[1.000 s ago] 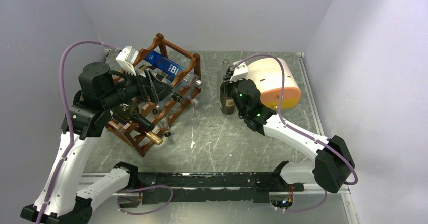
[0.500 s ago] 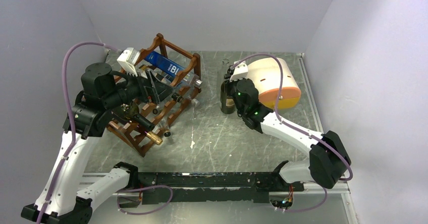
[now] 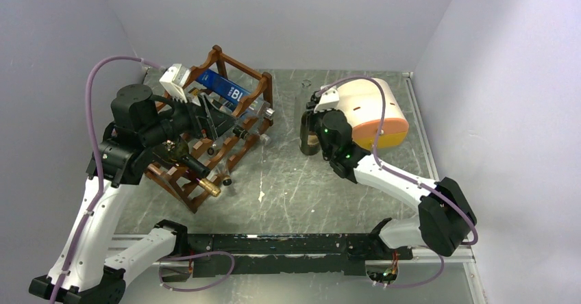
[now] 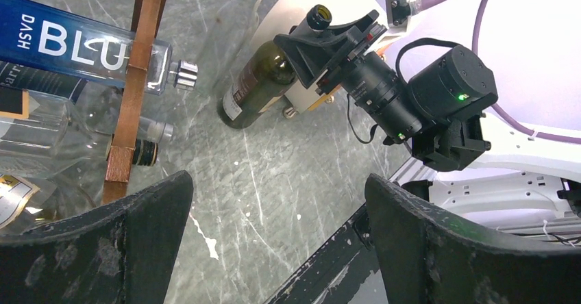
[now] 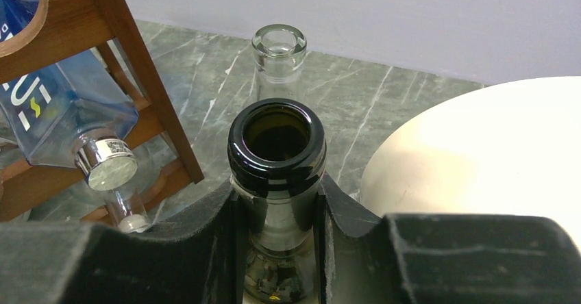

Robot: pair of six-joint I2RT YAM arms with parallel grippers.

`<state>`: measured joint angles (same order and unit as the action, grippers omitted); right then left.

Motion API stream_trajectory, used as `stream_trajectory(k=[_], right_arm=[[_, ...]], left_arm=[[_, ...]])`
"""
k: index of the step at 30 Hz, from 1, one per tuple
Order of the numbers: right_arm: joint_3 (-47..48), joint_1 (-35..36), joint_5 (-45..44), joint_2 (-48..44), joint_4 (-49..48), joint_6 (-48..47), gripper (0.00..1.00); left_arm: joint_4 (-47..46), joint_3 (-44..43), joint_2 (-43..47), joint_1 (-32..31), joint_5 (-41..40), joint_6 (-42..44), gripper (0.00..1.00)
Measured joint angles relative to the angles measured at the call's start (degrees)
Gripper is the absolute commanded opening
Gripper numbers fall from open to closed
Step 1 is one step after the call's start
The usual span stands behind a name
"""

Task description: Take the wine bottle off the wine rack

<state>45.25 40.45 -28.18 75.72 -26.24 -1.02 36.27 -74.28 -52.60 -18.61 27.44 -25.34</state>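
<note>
A dark green wine bottle (image 3: 308, 138) stands upright beside the cream-and-orange drum box, away from the wine rack (image 3: 236, 146). My right gripper (image 5: 277, 201) is shut on its neck (image 5: 277, 146) just under the open mouth. The left wrist view shows the same grip on the bottle (image 4: 257, 85), whose base is at or just above the table. My left gripper (image 4: 277, 187) hangs open over the rack (image 4: 137, 64), with nothing between its fingers. In the top view it (image 3: 209, 120) sits over the rack's upper tier.
The rack holds a blue-labelled bottle (image 3: 223, 88), clear bottles and a gold-capped one (image 3: 200, 179). A clear glass bottle (image 5: 277, 47) stands just behind the wine bottle. The drum box (image 3: 373, 109) lies right of it. Grey walls close in on three sides.
The right arm's elbow has shifted slightly left while the wine bottle stays almost in place. The left arm has barely moved.
</note>
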Motion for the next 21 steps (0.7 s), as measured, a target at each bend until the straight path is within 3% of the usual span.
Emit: stream_trajectory(k=[11, 21], right_arm=[[-1.4, 0.0, 1.7, -5.7, -0.1, 0.3, 0.72], [0.4, 0.0, 5.5, -14.3, 5.0, -0.3, 0.9]], left_arm=[[0.0, 0.0, 0.0, 0.0, 0.0, -0.2, 0.99], [3.3, -2.8, -2.6, 0.0, -3.8, -0.5, 0.99]])
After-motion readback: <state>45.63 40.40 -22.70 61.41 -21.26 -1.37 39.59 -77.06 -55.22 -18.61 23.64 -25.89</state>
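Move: Straight below the right hand, whose fingers still hold its neck, the green wine bottle stands upright with its middle about 10 cm down. A clear bottle stands about 8 cm beyond the hand and 2 cm to its left. The bread box sits some 17 cm to the right and 6 cm farther out; the wine rack's middle is roughly 30 cm left, about level. From the left hand, the wine bottle lies about 15 cm ahead, 19 cm right and 24 cm lower. Opening its fingers wide from around the wine bottle's neck, the right hand lets go, easing back first and then climbing clear: about 8 cm up and 4 cm back towards its base, away from the bottle. The fingers tip upward by less than 10 degrees as it leaves. ##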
